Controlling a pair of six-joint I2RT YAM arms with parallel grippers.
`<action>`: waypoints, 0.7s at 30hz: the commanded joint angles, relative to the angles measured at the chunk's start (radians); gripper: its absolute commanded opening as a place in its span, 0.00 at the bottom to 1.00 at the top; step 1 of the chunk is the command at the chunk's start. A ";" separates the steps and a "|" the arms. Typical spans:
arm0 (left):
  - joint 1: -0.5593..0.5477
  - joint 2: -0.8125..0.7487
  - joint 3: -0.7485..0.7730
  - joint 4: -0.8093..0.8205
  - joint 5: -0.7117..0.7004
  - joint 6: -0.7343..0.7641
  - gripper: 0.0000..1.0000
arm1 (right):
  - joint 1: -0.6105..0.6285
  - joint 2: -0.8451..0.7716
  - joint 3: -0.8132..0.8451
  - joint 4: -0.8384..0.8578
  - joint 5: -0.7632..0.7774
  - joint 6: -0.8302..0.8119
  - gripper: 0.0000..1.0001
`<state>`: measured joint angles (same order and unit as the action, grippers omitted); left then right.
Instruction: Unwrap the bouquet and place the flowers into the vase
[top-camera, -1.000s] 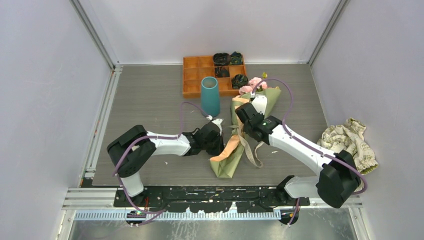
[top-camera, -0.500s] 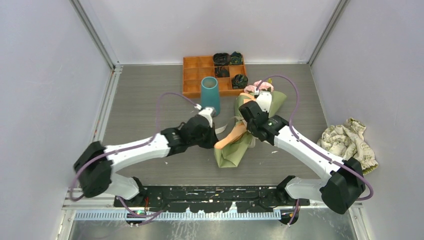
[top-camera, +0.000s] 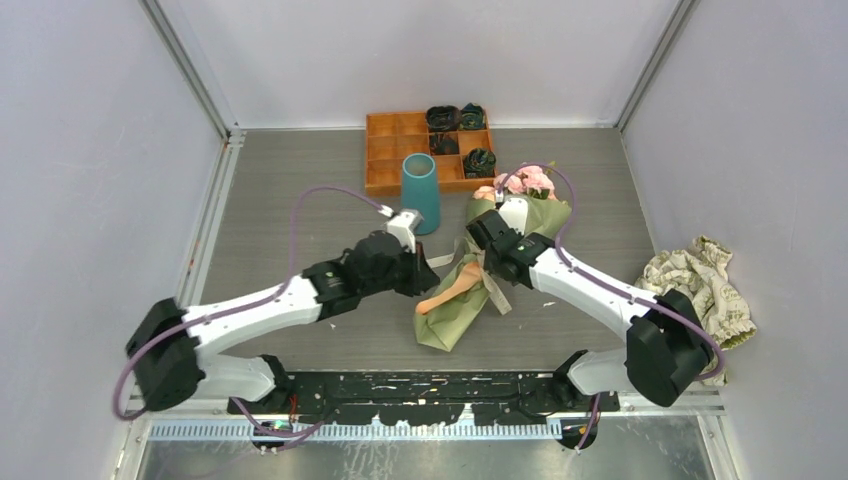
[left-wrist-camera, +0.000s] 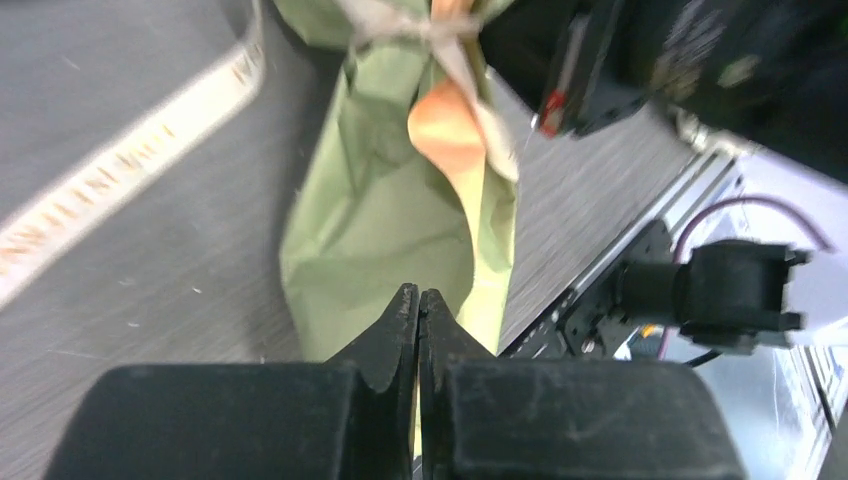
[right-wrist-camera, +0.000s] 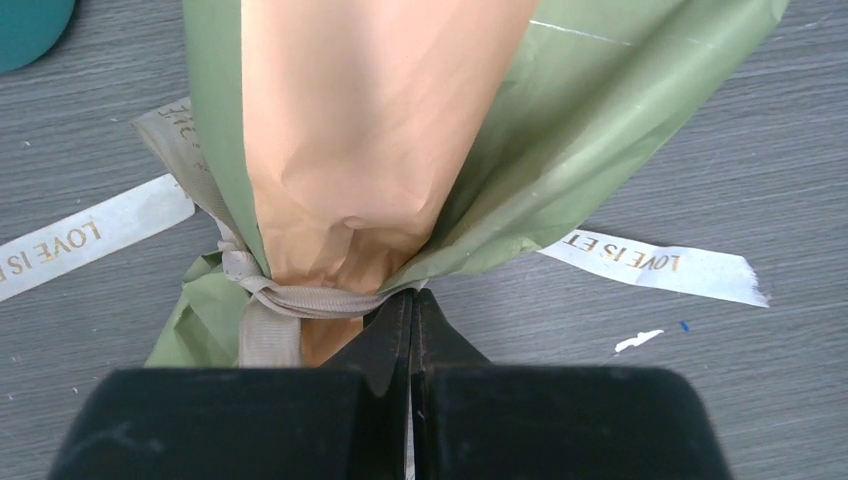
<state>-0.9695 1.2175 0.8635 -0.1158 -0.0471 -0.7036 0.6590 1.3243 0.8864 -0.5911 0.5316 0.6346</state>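
Note:
The bouquet (top-camera: 455, 308) lies slantwise on the table, a cone of olive-green and orange paper (right-wrist-camera: 380, 130) with its narrow end toward the arms. Pink flowers (top-camera: 530, 182) show at its wide far end. A cream ribbon (right-wrist-camera: 300, 300) ties the cone. My right gripper (top-camera: 485, 258) is shut, its tips (right-wrist-camera: 412, 300) right against the ribbon knot; whether ribbon is pinched I cannot tell. My left gripper (top-camera: 420, 278) is shut and empty just left of the cone, its tips (left-wrist-camera: 418, 300) over the green paper (left-wrist-camera: 380, 220). The teal vase (top-camera: 421, 190) stands upright behind the left gripper.
An orange wooden compartment tray (top-camera: 395, 150) with dark lumps sits behind the vase. A crumpled cream patterned paper wad (top-camera: 700, 290) lies at the right. Printed ribbon tails (right-wrist-camera: 650, 262) trail on the table beside the cone. Grey walls enclose the table.
The left arm has stretched out, carrying its gripper up and slightly left beside the cone. The right gripper sank a little, and the bouquet's narrow end swung a little left.

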 joint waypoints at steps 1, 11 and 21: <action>-0.004 0.152 -0.047 0.284 0.211 -0.066 0.00 | -0.002 0.022 0.038 0.074 -0.002 0.001 0.01; -0.003 0.463 0.023 0.474 0.277 -0.135 0.00 | -0.001 0.054 0.039 0.099 -0.030 0.008 0.01; -0.002 0.727 0.101 0.469 0.247 -0.194 0.00 | -0.002 -0.008 0.129 0.009 0.014 -0.024 0.01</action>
<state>-0.9703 1.9091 0.9226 0.3767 0.2489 -0.9001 0.6582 1.3853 0.9302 -0.5751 0.5007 0.6304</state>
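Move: The bouquet's lower wrap, below the ribbon, lies about 8 cm right of the left gripper, level with it fore and aft and some 16 cm down. The ribbon knot is roughly 6 cm ahead, 13 cm right and 10 cm below that gripper; the vase is 17 cm straight ahead and 9 cm lower. From the right gripper, already pinching the ribbon at the knot, the lower wrap lies 6 cm back, 5 cm left and 7 cm down. Drive the shut left gripper down about 16 cm and right some 10 cm, onto the lower wrap just short of the ribbon, tipping the fingers about 20 degrees further downward until their tips poke into the green folds. Keep the right gripper pinching the ribbon and nearly in place, letting it ease only slightly to the left. ##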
